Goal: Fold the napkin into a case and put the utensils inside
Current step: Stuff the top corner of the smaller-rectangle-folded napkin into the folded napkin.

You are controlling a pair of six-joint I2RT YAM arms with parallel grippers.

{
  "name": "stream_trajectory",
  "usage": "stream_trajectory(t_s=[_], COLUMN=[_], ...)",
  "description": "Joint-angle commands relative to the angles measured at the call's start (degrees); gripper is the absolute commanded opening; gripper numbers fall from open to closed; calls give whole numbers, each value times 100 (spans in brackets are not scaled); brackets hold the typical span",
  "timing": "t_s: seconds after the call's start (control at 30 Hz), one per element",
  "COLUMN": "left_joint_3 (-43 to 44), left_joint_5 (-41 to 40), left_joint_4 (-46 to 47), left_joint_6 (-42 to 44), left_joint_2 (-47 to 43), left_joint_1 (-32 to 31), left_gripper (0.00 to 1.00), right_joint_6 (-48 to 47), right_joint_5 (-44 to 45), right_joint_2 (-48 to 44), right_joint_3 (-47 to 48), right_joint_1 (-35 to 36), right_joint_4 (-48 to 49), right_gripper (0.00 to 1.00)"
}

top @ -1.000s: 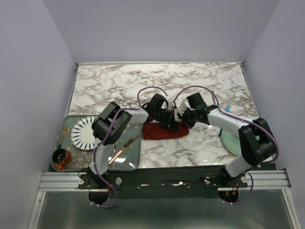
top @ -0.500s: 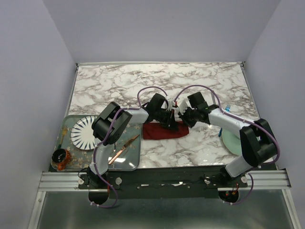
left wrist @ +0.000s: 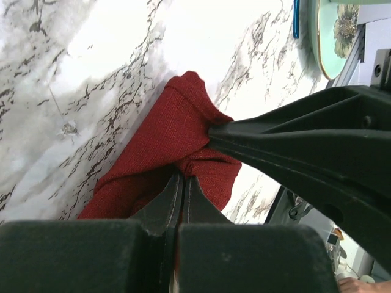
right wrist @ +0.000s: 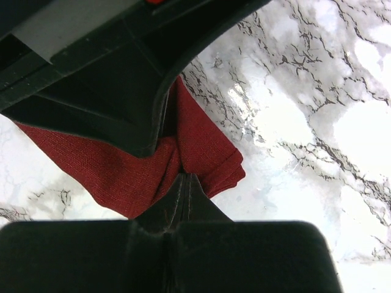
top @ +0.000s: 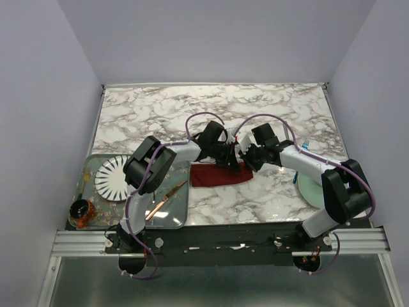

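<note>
The dark red napkin (top: 214,177) lies folded in a narrow strip at the middle of the marble table. My left gripper (top: 231,162) and right gripper (top: 242,160) meet over its right end. In the left wrist view the left gripper (left wrist: 184,178) is shut on a pinch of napkin (left wrist: 165,140), with the right gripper's black fingers (left wrist: 293,143) clamped just beside it. In the right wrist view the right gripper (right wrist: 185,178) is shut on a fold of napkin (right wrist: 116,174). The blue fork handle (top: 305,146) lies at the right, by the pale green plate (top: 309,190).
A grey tray (top: 174,219) at the near left holds a striped plate (top: 114,178), a copper knife (top: 165,198) and a small dark cup (top: 81,213). Both arms' forearms cross low over the table's middle. The fork (left wrist: 295,18) and green plate (left wrist: 333,36) show in the left wrist view.
The left gripper has shifted slightly toward the far side, still shut on the napkin's right end, which bunches up a little. The rest of the cloth has barely moved.
</note>
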Motion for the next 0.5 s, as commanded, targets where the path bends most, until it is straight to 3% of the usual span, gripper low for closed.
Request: stream_trajectory(t_s=[0.0, 0.23, 0.33, 0.37, 0.47], left_joint_3=[287, 621, 603, 560, 262], left_joint_5=[-156, -357, -358, -367, -358], left_joint_4=[-109, -540, -514, -496, -181], left_joint_6=[59, 332, 385, 376, 288], left_joint_2=[59, 384, 350, 314, 34], left_joint_1=[9, 9, 27, 35, 132], left_gripper=[0, 3, 17, 26, 36], right_joint_6=[-23, 56, 170, 187, 249], right_joint_5=[-104, 194, 265, 274, 335], right_joint_2=[-154, -154, -171, -163, -110], right_joint_3=[-15, 37, 37, 37, 11], right_joint_1=[-26, -35, -61, -70, -70], right_joint_4=[-148, -139, -148, -148, -131], right_gripper=[1, 1, 1, 1, 1])
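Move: The left fingertips are already shut down inside the folded napkin, near its right-hand end; the mouth of the napkin pocket lies about 2 cm to their right and 1 cm lower, and the napkin body's middle some 6 cm to their left, 2 cm back and 3 cm below. From the right hand, pinching the layer beside it, that mouth is about 2 cm to the left and 1 cm below, while the blue fork lies roughly 16 cm to the right and 4 cm ahead. With the left fingertips still in among the napkin's layers, the left hand works about 1.5 cm forward and a touch to the right, first rising nearly 1 cm and then sinking a little over 1 cm, and as it sinks its fingers begin to open, to about a quarter of their span, inside the pocket. The right hand keeps its shut pinch on the cloth beside the mouth and only eases about half a centimetre to its right at the end, barely turning. ##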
